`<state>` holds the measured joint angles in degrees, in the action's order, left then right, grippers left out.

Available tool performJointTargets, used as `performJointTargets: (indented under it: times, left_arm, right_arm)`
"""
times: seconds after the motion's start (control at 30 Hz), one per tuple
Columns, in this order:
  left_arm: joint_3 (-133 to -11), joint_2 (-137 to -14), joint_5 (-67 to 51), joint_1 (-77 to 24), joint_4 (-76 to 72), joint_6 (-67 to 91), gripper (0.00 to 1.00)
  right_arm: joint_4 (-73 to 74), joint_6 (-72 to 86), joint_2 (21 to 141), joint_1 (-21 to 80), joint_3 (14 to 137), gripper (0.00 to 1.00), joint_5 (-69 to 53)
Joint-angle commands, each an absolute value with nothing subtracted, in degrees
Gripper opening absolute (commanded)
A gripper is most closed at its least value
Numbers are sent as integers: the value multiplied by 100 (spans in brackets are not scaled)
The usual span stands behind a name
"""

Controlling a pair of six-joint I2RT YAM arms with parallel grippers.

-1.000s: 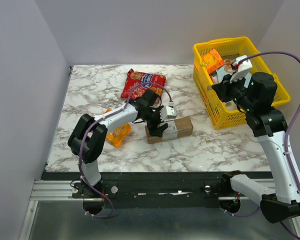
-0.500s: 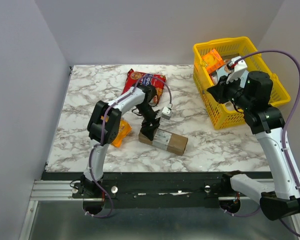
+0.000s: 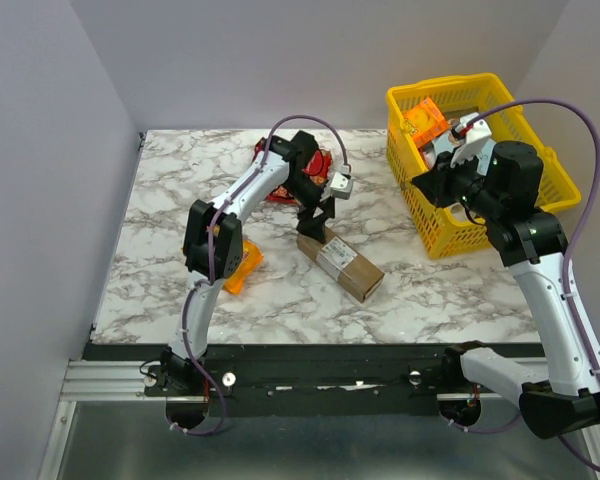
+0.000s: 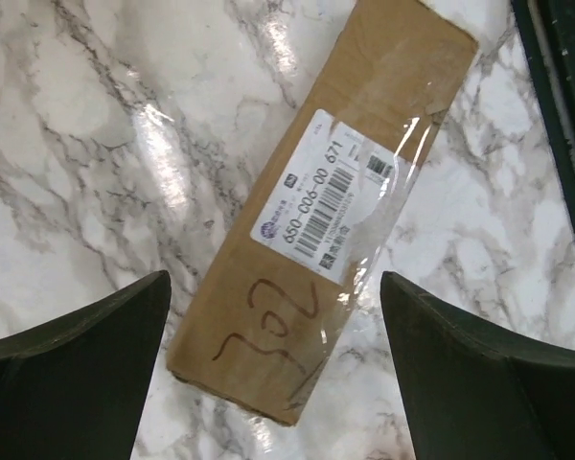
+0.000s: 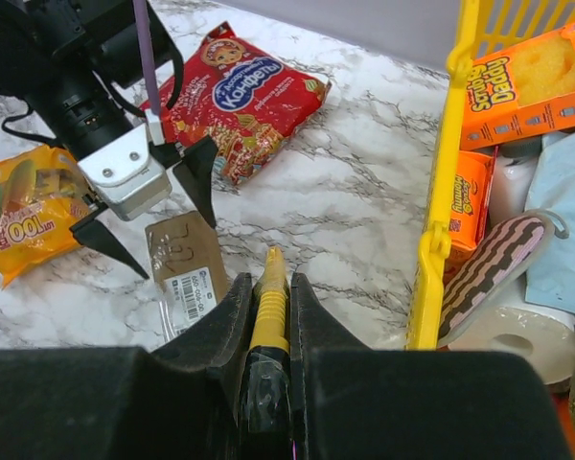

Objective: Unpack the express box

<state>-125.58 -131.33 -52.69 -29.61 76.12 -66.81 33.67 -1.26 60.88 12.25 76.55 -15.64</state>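
The express box (image 3: 340, 263), a long brown carton with a white label and clear tape, lies diagonally on the marble top. In the left wrist view the express box (image 4: 335, 211) shows brown handwriting at its near end. My left gripper (image 3: 315, 222) hovers open over the box's far end. Its fingers (image 4: 86, 355) stand wide of the carton on both sides and touch nothing. My right gripper (image 3: 435, 185) hangs at the basket's left side, shut on a yellow-handled tool (image 5: 271, 297) that points toward the box (image 5: 182, 273).
A yellow basket (image 3: 427, 222) at the back right holds an orange pack (image 3: 423, 120) and other goods. A red snack bag (image 5: 240, 96) lies behind the left arm, and an orange-yellow bag (image 3: 242, 265) lies left of the box.
The box has swung from lying crosswise to a diagonal. My left gripper opened wide and moved back over the box's far end. The right arm barely moved.
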Motion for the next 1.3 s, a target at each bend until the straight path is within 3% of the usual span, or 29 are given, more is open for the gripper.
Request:
performJointTargets:
  times: [0.0, 0.07, 0.1, 0.13, 0.2, 0.4, 0.47, 0.5, 0.53, 0.57, 0.73, 1.27]
  left_arm:
    - [-11325, -12062, -5714, -2874, 6832, -4962, 99]
    - [-9775, -10780, -5285, -2883, 5395, -3350, 99]
    - [-9234, -10332, -4926, -2892, 3848, -2731, 99]
    - [-8767, -9553, -4121, -2892, 3223, -2307, 99]
    - [-7921, -9055, -3763, -2892, 2665, -2039, 99]
    - [-6576, -8130, -4096, -3339, 1920, -2803, 83]
    - [-6643, -8296, -4061, -3637, 1697, -2585, 68]
    - [-6792, -8471, -4061, -3708, 1679, -2384, 55]
    - [-6985, -8899, -4061, -3752, 1722, -1938, 11]
    - [-7388, -9121, -4069, -3796, 1749, -1690, 6]
    - [-8121, -10185, -3903, -4016, 1741, -1098, 1]
    - [-8586, -11329, -3507, -4131, 2136, -1723, 0]
  right_arm:
    - [3401, -368, 6100, 1213, 7550, 1, -1854]
    - [3454, -719, 6161, 1283, 7462, 0, -1977]
    - [3472, -825, 6205, 1370, 7418, 0, -1995]
    - [3472, -1018, 6214, 1423, 7296, 0, -2039]
    - [3358, -1160, 6240, 1686, 7173, 0, -1820]
    - [3191, -941, 6451, 1811, 7268, 0, -1259]
    - [3164, -695, 6565, 1793, 7565, 0, -681]
    - [3094, -607, 6592, 1741, 7698, 0, -572]
    - [3059, -502, 6609, 1705, 7821, 1, -519]
    - [3041, -475, 6653, 1688, 7935, 0, -492]
    - [3032, -475, 6662, 1679, 8367, 0, -589]
    - [3041, -589, 6416, 1608, 8095, 0, -501]
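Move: The express box lies with its middle about 7 cm back and 6 cm right of the left hand, some 8 cm below it. The red bag lies roughly 15 cm ahead of that hand and 7 cm to its left; the orange bag lies 22 cm left and 5 cm back. For the right hand, still holding the yellow cutter, the express box is about 15 cm left, 7 cm back and 29 cm lower, while the yellow basket's middle is 10 cm ahead, 16 cm right. Over the express box's label the left hand arrives with shut fingers: it backs off, rising about 10 cm and turning some 25 degrees counter-clockwise, shuts its empty fingers, then swings right and down, still sinking at the end; contact can't be seen. The right hand keeps the cutter, dips left and down about 6 cm, then rises and goes forward to finish slightly higher and farther out. ##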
